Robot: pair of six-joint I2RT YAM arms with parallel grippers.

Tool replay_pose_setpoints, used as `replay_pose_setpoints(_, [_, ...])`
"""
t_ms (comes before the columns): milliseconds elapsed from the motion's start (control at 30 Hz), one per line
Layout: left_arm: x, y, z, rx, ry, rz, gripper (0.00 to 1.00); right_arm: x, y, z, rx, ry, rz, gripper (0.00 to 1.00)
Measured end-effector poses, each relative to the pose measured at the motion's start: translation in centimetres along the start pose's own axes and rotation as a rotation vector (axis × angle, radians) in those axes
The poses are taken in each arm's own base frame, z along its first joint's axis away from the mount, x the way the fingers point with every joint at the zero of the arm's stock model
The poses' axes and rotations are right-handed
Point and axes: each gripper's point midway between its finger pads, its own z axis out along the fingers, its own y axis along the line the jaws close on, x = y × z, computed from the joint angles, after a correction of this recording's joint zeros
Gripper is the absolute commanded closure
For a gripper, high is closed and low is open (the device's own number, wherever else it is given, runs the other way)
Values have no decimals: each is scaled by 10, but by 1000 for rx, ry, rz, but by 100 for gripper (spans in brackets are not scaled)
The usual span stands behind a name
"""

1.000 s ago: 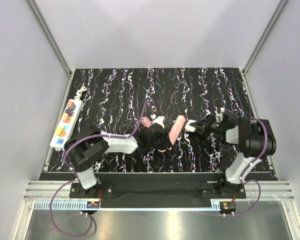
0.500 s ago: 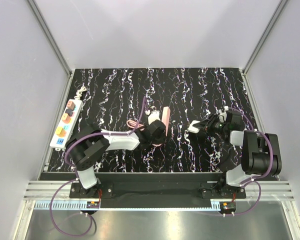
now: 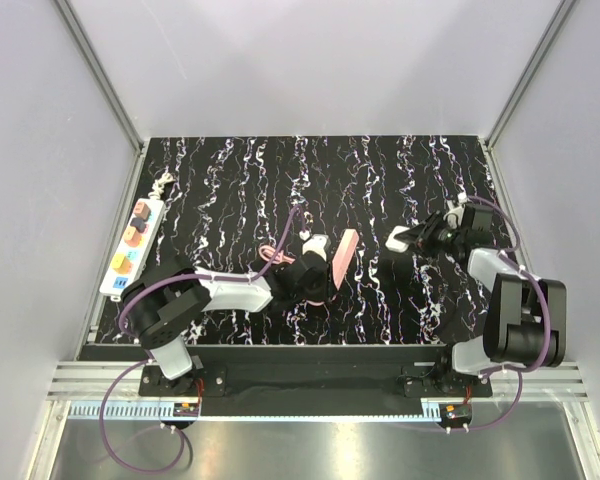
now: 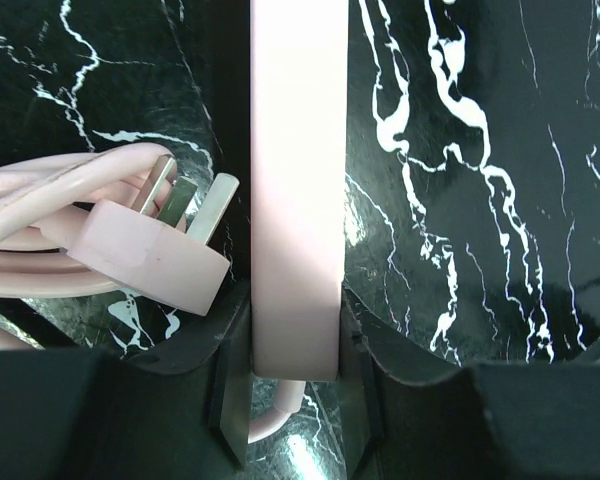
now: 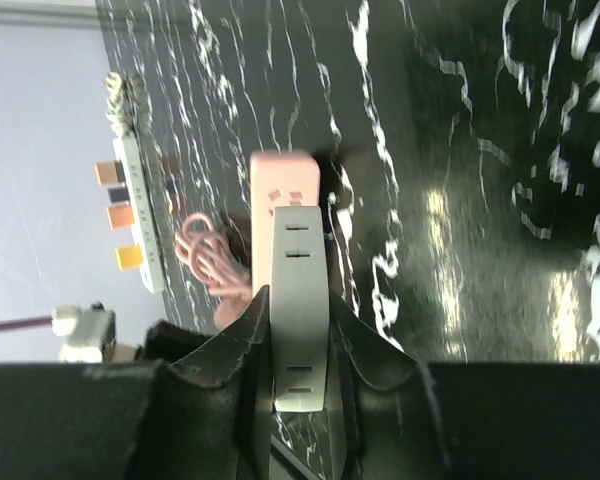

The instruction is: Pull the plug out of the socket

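The socket, a long white power strip (image 3: 130,248) with orange, yellow and blue patches, lies along the table's left edge, untouched; it also shows in the right wrist view (image 5: 138,210). My left gripper (image 3: 325,280) is shut on one end of a pink power strip (image 3: 344,256), seen between the jaws in the left wrist view (image 4: 298,180). Its pink plug (image 4: 150,255) and coiled cord (image 3: 272,253) lie beside it. My right gripper (image 3: 412,240) is shut on a small white adapter block (image 3: 400,239), also seen in its wrist view (image 5: 300,300), held apart from the pink strip (image 5: 285,180).
The black marbled tabletop (image 3: 380,180) is fenced by grey walls and aluminium rails on three sides. Both arm bases stand at the near edge. The white strip's bundled cord (image 3: 162,185) lies at its far end.
The white adapter block touched the pink strip's end a second ago. My right gripper has carried it right, leaving a gap. My left gripper shifted the pink strip slightly left.
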Motion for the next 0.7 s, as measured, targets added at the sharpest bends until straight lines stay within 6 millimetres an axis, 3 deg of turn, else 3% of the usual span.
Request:
replay_pose_setpoints(167, [2, -2, -1, 10, 17, 17, 100, -38, 11, 10, -9, -32, 10, 100])
replay_pose_setpoints(400, [7, -6, -4, 33, 41, 39, 100, -97, 13, 41, -21, -56, 69, 100])
replay_pose_setpoints(700, [12, -7, -8, 56, 62, 54, 100, -140, -11, 82, 33, -58, 93, 100])
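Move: The white plug is already off the socket and sits between the right fingers; bare table lies about 16 cm ahead, 4 cm to the right and some 8 cm below that hand. The pink socket strip's middle is roughly 16 cm to its left, 5 cm back and 6 cm lower. From the left hand, gripping the strip's cord end, the plug is about 12 cm ahead, 17 cm right and 5 cm up; the coiled cord lies 8 cm ahead and 13 cm left. The freed white plug, still pinched in the right fingers, is swept quickly forward some 15 cm and a little to the right, away from the socket strip and out over bare table; it goes up slightly at first, then sinks again towards the end. The left hand keeps its grip on the strip, easing back a centimetre or two and turning about 5 degrees clockwise. ##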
